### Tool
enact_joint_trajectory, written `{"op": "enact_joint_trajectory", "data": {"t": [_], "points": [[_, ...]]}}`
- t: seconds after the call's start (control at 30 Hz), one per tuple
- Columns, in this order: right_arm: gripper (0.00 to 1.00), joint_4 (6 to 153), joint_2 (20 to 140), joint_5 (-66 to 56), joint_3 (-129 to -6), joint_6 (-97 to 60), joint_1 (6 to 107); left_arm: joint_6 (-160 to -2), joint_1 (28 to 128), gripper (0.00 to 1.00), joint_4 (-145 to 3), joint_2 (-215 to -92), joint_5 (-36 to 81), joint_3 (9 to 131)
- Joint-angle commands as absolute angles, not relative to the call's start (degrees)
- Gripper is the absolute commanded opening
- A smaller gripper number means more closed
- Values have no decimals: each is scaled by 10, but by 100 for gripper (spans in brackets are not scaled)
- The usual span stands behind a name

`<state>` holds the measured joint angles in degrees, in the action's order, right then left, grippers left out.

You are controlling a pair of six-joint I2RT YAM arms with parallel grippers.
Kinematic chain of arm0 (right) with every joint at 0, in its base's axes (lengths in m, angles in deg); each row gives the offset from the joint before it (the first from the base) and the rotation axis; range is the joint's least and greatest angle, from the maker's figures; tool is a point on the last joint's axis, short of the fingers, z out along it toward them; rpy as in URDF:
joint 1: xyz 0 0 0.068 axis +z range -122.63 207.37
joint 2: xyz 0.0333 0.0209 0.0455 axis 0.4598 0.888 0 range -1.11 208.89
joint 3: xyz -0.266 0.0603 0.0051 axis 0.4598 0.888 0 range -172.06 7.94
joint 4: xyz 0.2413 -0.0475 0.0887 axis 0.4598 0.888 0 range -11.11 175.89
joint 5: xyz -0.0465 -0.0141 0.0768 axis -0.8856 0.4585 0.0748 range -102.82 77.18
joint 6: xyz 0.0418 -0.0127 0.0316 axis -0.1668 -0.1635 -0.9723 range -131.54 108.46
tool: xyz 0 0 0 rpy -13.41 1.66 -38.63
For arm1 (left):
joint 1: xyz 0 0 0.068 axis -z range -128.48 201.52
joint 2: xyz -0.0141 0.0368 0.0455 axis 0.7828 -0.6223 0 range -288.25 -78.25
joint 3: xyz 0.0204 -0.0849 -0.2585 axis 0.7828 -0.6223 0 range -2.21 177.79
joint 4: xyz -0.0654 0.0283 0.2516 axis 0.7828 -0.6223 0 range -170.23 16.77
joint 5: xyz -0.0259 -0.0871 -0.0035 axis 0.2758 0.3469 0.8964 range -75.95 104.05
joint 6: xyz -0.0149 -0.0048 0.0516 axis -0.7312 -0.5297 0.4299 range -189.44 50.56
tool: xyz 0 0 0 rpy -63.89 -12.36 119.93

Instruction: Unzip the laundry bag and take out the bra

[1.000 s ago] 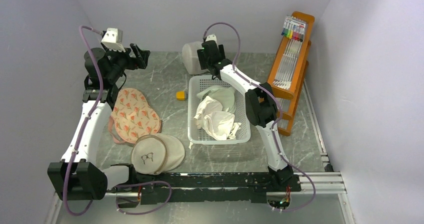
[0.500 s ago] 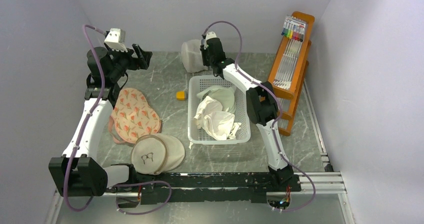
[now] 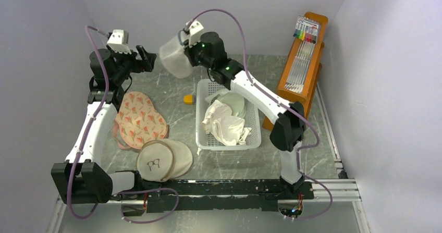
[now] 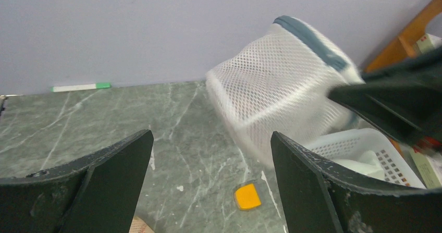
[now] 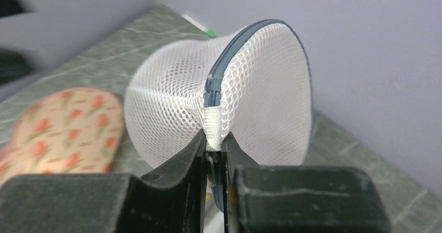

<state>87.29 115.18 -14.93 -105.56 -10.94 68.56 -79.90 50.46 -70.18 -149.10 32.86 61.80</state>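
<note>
The white mesh laundry bag (image 3: 174,57) with its grey-blue zipper band hangs in the air at the back of the table, lifted off the surface. My right gripper (image 3: 188,45) is shut on the bag's white fabric tab and zipper end (image 5: 212,124). The bag also shows in the left wrist view (image 4: 281,82) and the right wrist view (image 5: 250,97). My left gripper (image 3: 147,57) is open and empty, held above the table to the left of the bag, its fingers (image 4: 104,175) spread wide. The bra is hidden from view.
A white basket (image 3: 253,139) holds white and pale-green garments (image 3: 226,121). A small orange piece (image 3: 188,99) lies left of it. A flower-patterned pad (image 3: 138,118) and a beige round pouch (image 3: 156,161) lie at the left. An orange wooden rack (image 3: 303,61) stands at the right.
My right gripper has lifted the laundry bag off the table and swung it up and to the left. The left arm has hardly moved.
</note>
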Motion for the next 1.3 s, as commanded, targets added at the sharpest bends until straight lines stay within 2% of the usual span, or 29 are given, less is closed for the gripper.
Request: {"op": "enact_joint_trajectory", "data": {"t": [0.0, 0.23, 0.43, 0.53, 0.67, 0.77, 0.83, 0.97, 1.07, 1.2, 1.27], "points": [[0, 893, 1090, -163, -1017, -68, 743, -778, 500, 95, -711, -1462, 268, 628], [0, 904, 1066, -176, -950, -29, 828, -771, 501, 95, -709, -1404, 107, 599], [0, 938, 1094, -200, -958, 13, 852, -763, 512, 95, -698, -1382, 47, 580], [0, 937, 1102, -282, -944, 64, 874, -764, 512, 95, -704, -1387, 45, 586], [0, 865, 1116, -462, -896, 167, 925, -767, 511, 95, -704, -1386, 48, 587], [0, 834, 1135, -514, -873, 213, 949, -769, 511, 95, -701, -1384, 52, 584], [10, 873, 1142, -492, -882, 184, 956, -770, 511, 95, -701, -1386, 51, 585], [38, 917, 1149, -401, -877, 94, 956, -770, 513, 95, -705, -1393, 54, 588], [54, 912, 1095, -355, -845, 37, 953, -770, 513, 95, -706, -1396, 61, 590], [69, 941, 1044, -307, -837, -56, 936, -774, 513, 95, -708, -1404, 73, 593], [73, 957, 1011, -262, -826, -112, 920, -776, 513, 95, -710, -1409, 84, 595]]}}
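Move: The right hand still holds the mesh laundry bag by the end of its zip, some 31 cm above the table. The open table spot it is taken to lies about 7 cm back and 5 cm left of that hand; the yellow block is almost straight below the hand, the basket some 6 cm back and 15 cm right, the carrot-print bag 7 cm back and 20 cm left. From the left hand the spot is about 2 cm back, 9 cm right and 33 cm down. The right hand swings the laundry bag back and a little left with a brief slight rise, then sinks to about 15 cm below its starting height beside the basket, rolling so that its left side dips some 40 degrees; near the bottom the fingers open wide to let go of the zip end, and the hand lifts a couple of centimetres while still easing back. Meanwhile the empty left hand, fingers staying open, clears away about 8 cm to the left, slightly up and back, turning some 25 degrees counter-clockwise, then waits there, sinking slightly. ##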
